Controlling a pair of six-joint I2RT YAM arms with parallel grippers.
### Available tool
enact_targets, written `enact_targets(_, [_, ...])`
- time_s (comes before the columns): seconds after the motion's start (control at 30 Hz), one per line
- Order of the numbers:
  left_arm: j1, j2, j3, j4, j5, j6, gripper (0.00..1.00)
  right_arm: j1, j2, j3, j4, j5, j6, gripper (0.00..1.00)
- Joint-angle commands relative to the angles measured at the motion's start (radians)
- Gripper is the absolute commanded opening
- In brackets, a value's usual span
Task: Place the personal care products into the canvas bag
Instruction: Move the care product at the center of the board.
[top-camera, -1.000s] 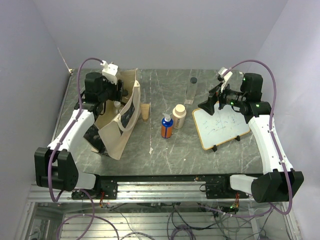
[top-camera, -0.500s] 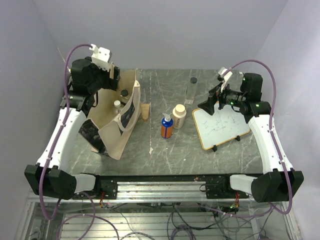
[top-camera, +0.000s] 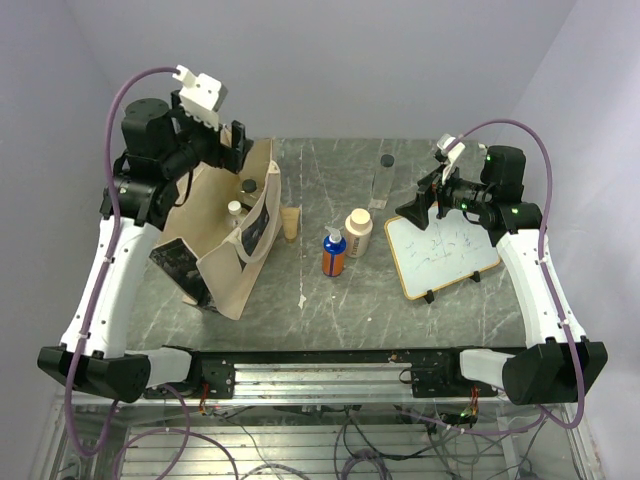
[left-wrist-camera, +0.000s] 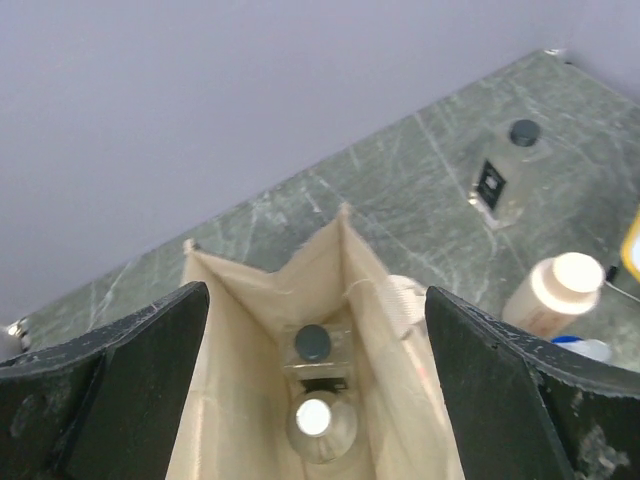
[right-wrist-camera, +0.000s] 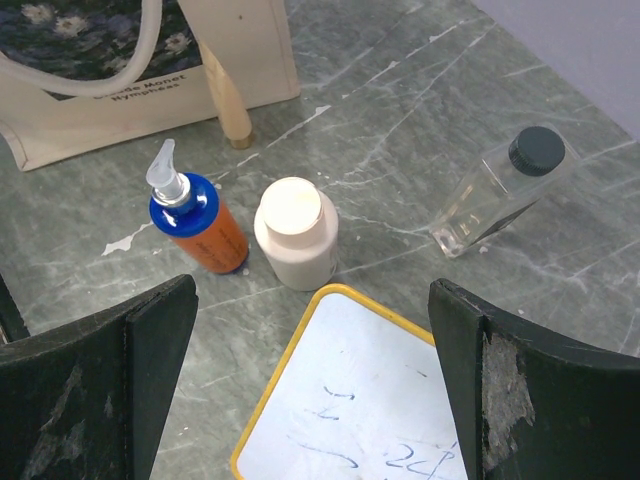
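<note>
The canvas bag (top-camera: 228, 262) stands open at the left of the table. Inside it, in the left wrist view, a clear bottle with a dark cap (left-wrist-camera: 313, 345) stands behind a silver bottle with a white cap (left-wrist-camera: 318, 420). My left gripper (top-camera: 232, 146) hangs open and empty above the bag's mouth (left-wrist-camera: 262, 300). A blue-and-orange bottle (right-wrist-camera: 195, 228), a cream wide-lidded bottle (right-wrist-camera: 295, 238) and another clear bottle with a dark cap (right-wrist-camera: 498, 190) stand on the table. My right gripper (right-wrist-camera: 312, 300) is open and empty, above the edge of the whiteboard and just short of the cream bottle.
A wood-framed whiteboard (top-camera: 442, 255) lies at the right, under my right arm. A small tan cone-shaped piece (top-camera: 290, 223) stands next to the bag. The table (top-camera: 340, 300) ends at a rail along the near edge.
My left gripper has opened wide and risen up and back to the left, out of the bag, leaving the dark-capped bottle inside. The right arm has not moved.
</note>
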Motion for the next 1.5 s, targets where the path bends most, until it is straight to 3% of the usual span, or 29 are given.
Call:
enact_targets(0.0, [-0.100,0.014,0.048,-0.059,0.019,0.035,0.99,-0.010,-0.016,-0.005,0.024,0.002,0.013,1.00])
enact_targets(0.5, [-0.321,0.104,0.087,-0.182,0.089,0.172,0.96,-0.037,-0.025,-0.003,0.036,0.025,0.039,1.00])
enact_targets(1.1, [-0.538,0.249,0.006,-0.201,0.094,0.344,0.95,-0.047,0.018,0.021,0.108,0.107,0.118,1.00])
enact_targets(1.47, [-0.564,0.411,0.059,-0.315,0.161,0.497,0.95,-0.056,-0.019,-0.023,0.113,0.126,0.098,1.00])
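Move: The orange pump bottle stands about 26 cm to the left hand's right, some 10 cm back towards the base and roughly 34 cm below it. The cream bottle is 6 cm right of the pump bottle and 6 cm farther out; the tan brush is some 10 cm left of it and 9 cm farther out. The canvas bag's middle lies about 6 cm back and 3 cm left of the hand, 27 cm below. From the right hand, the pump bottle is 20 cm left, 7 cm back and 21 cm down. Towards the pump bottle, the empty left hand leaves the space over the bag, swinging some 20 cm right and 10 cm back and sinking about 20 cm, most steeply near the end. Its wrist turns clockwise some 50 degrees as the fingers tip down, still wide open. The right hand drifts a few centimetres forward and right, away from the bottle, also open. ##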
